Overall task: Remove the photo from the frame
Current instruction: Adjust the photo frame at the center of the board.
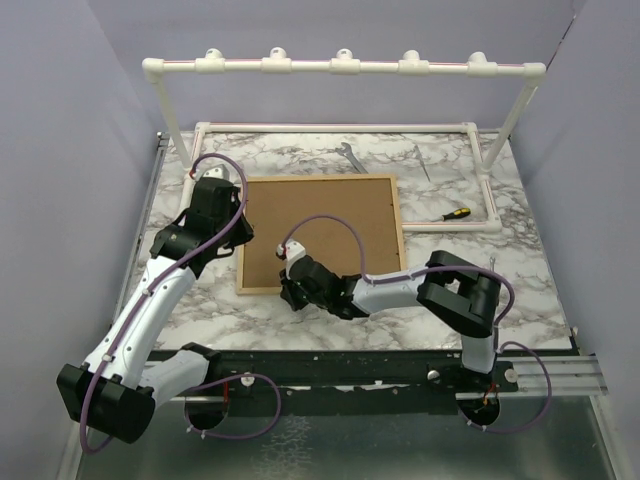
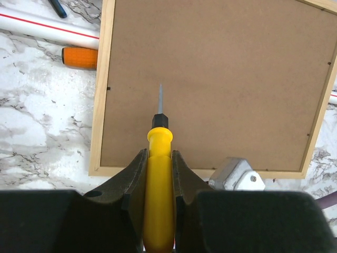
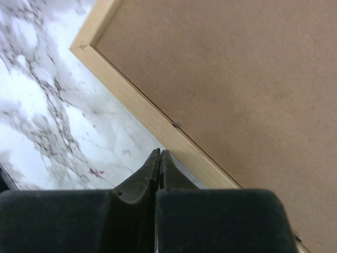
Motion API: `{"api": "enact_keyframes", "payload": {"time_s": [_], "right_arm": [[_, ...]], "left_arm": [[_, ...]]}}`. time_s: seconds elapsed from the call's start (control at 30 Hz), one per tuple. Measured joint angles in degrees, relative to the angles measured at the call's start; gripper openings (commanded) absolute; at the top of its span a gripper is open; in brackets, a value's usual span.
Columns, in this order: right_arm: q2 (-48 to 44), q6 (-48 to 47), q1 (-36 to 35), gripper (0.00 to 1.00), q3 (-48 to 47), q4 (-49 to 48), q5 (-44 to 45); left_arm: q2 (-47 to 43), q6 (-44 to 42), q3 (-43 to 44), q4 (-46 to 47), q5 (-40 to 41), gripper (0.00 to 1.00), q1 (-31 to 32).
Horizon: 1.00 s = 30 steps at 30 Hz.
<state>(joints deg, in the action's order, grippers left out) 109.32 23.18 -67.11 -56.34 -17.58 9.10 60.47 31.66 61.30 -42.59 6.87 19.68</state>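
The frame [image 1: 320, 230] lies face down on the marble table, its brown fibreboard back [image 2: 221, 79] up inside thin light-wood edging [image 3: 142, 110]. The photo is hidden under the back. My left gripper [image 1: 238, 212] hovers at the frame's left edge, shut [image 2: 159, 153] on the yellow handle of a screwdriver [image 2: 159, 179]. The screwdriver's thin metal tip points out over the fibreboard. My right gripper [image 1: 292, 272] is at the frame's near-left corner. Its fingers are pressed together [image 3: 159, 153] with nothing between them, their tips over the marble just outside the wood edge.
A white PVC pipe rack [image 1: 340, 66] runs around the back and right of the table. A wrench [image 1: 350, 155], a thin tool [image 1: 422, 165] and a yellow-black screwdriver [image 1: 450, 212] lie near the frame. An orange tool handle [image 2: 79, 58] lies beside a pipe [image 2: 47, 26].
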Motion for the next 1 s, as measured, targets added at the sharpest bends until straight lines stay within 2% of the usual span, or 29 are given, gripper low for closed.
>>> {"api": "enact_keyframes", "payload": {"time_s": [0.1, 0.23, 0.4, 0.5, 0.67, 0.73, 0.8, 0.87, 1.0], "right_arm": [[0.72, -0.76, 0.72, 0.05, -1.99, -0.83, -1.25], [-2.54, -1.31, 0.74, 0.14, 0.09, -2.49, -2.32], [-14.97, -1.77, 1.81, 0.17, 7.04, -1.92, -1.99], [-24.09, -0.74, 5.60, 0.18, 11.61, -0.66, -2.19], [-36.44, 1.97, 17.70, 0.24, 17.18, 6.01, -2.49], [-39.93, 2.45, 23.69, 0.27, 18.08, 10.69, -4.07], [-42.47, 2.56, 30.77, 0.35, 18.38, 15.30, -7.76], [-44.65, 2.69, 40.50, 0.48, 19.41, 18.03, -12.96], [-46.88, 2.82, 56.30, 0.50, 21.62, 22.71, -19.39]], "left_arm": [[0.00, 0.00, 0.00, 0.00, -0.02, 0.00, -0.13], [0.00, 0.22, -0.02, 0.07, -0.44, 0.00, -0.13], [-0.26, 1.25, -1.90, 2.71, -4.07, 0.00, -0.13], [0.07, 2.38, -4.44, 5.99, -9.31, 0.00, -0.13], [2.38, 6.10, -9.14, 14.08, -17.70, 0.00, 0.87], [3.17, 8.50, -12.02, 17.92, -19.28, 0.00, 3.15], [4.17, 10.58, -13.66, 20.76, -19.47, 0.00, 6.88], [6.69, 12.74, -14.23, 24.04, -19.21, 0.00, 12.68], [13.00, 15.63, -13.73, 30.10, -18.84, 0.00, 20.85]]}}
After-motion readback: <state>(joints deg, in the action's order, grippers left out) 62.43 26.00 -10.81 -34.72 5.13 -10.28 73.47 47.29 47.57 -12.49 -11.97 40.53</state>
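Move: From the right hand, shut close to the photo frame's near edge, the frame's middle lies about 16 cm ahead, 7 cm right; its right edge about 26 cm right. The black-yellow screwdriver lies about 13 cm right of that edge, 5 cm farther out. For the left hand, the frame's middle is some 15 cm right, level ahead, 18 cm below; the orange screwdriver about 7 cm left, level ahead, as low. Right hand leaves near edge, sweeps up and 33 cm right, half-opening; left carries yellow screwdriver 18 cm right. ##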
